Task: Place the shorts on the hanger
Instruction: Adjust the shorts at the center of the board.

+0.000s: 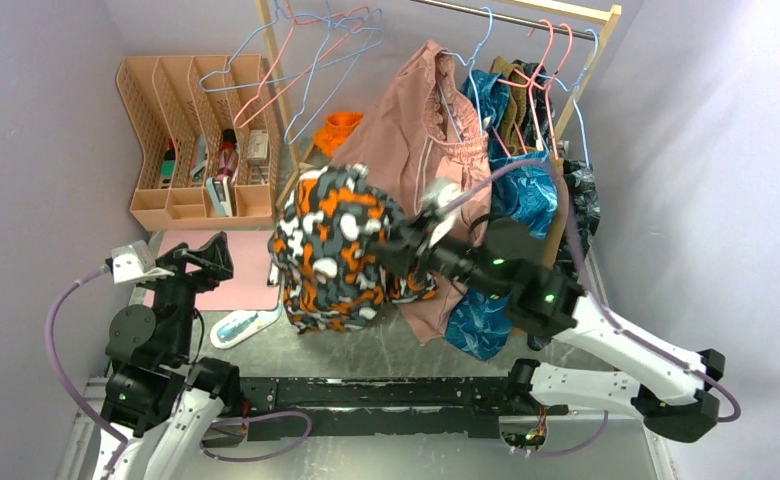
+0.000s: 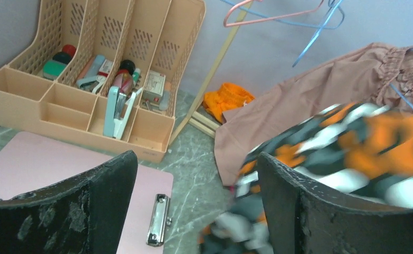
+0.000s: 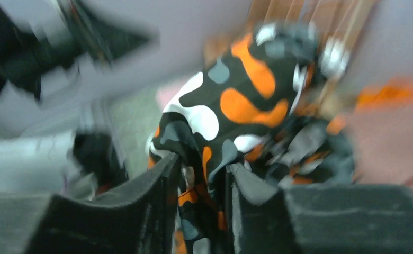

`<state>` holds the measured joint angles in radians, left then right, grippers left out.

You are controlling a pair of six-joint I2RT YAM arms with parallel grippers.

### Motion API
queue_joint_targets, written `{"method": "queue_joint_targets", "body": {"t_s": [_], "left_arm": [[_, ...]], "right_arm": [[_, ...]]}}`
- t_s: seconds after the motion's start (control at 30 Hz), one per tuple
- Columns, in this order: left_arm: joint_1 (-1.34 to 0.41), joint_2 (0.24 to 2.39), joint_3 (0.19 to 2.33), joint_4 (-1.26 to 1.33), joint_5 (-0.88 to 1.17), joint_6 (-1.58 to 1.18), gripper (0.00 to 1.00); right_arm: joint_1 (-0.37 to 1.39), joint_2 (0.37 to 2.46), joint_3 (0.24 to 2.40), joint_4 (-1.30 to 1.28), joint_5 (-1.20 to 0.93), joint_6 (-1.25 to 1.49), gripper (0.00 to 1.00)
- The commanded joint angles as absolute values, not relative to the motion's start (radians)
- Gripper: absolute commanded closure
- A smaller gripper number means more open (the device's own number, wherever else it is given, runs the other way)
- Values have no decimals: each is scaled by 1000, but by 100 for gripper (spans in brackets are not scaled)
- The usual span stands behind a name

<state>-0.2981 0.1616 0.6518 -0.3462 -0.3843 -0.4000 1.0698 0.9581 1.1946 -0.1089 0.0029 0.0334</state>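
The shorts point(image 1: 334, 250), in an orange, black, white and grey blotch print, hang bunched above the table's middle. My right gripper point(image 1: 408, 236) reaches in from the right and is shut on a fold of the shorts point(image 3: 231, 100), with cloth pinched between its fingers point(image 3: 156, 185). The right wrist view is blurred by motion. My left gripper point(image 1: 202, 262) stands open to the left of the shorts point(image 2: 352, 143), holding nothing. An empty light-blue hanger point(image 1: 341, 58) hangs on the rail at the back, also seen as a blue hanger point(image 2: 321, 21) in the left wrist view.
A peach desk organiser point(image 1: 201, 140) stands back left, a pink clipboard point(image 1: 241, 262) lies in front of it. A dusty-pink garment point(image 1: 416, 120) and a blue leaf-print garment point(image 1: 521, 195) hang on the wooden rack point(image 1: 606, 40). An orange cloth point(image 1: 341, 130) lies behind.
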Motion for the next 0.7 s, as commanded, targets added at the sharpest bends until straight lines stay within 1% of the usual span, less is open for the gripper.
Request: {"method": "queue_joint_targets", "body": {"t_s": [0.0, 0.07, 0.1, 0.13, 0.17, 0.27, 0.4, 0.53, 0.67], "left_arm": [[-290, 188, 652, -407, -375, -438, 12], [-290, 211, 651, -413, -353, -443, 11], [-290, 224, 654, -416, -348, -447, 11], [-290, 238, 659, -424, -347, -454, 11], [-290, 252, 665, -433, -349, -462, 11], [-289, 283, 678, -452, -351, -466, 11], [-290, 287, 661, -458, -360, -468, 11], [-290, 286, 636, -437, -340, -461, 12], [-290, 312, 637, -440, -334, -456, 12]], "right_arm": [[1079, 949, 927, -340, -134, 234, 49], [1092, 890, 866, -386, -99, 291, 34], [1095, 864, 859, -410, -75, 298, 23], [1094, 847, 865, -427, -45, 298, 15], [1095, 839, 879, -440, -14, 288, 12], [1095, 896, 944, -447, 93, 252, 12], [1095, 1055, 992, -343, 228, 244, 12], [1084, 1252, 1079, -248, 265, 220, 11], [1049, 1489, 1212, -263, 247, 212, 11]]}}
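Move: The shorts still hang from my right fingers, their bulk some 6 cm to the left, 2 cm ahead and about 12 cm below. From that hand the pink trousers are about 16 cm ahead and 10 cm to the right, 15 cm lower; the pink board is roughly 28 cm to the left and 6 cm ahead, on the table about 35 cm down. From my left hand the shorts' bulk is some 17 cm to the right, 1 cm back and a few centimetres lower. I swing my right hand sharply down about 23 cm, drifting a little back and right, while its fingers spring wide and let go of the shorts. It bobs up some 5 cm, then reaches roughly 9 cm forward and 7 cm left, sinking again over the cloth, fingers tipped down some 35 degrees. My left hand, open and empty, sinks about 5 cm and tips down. ##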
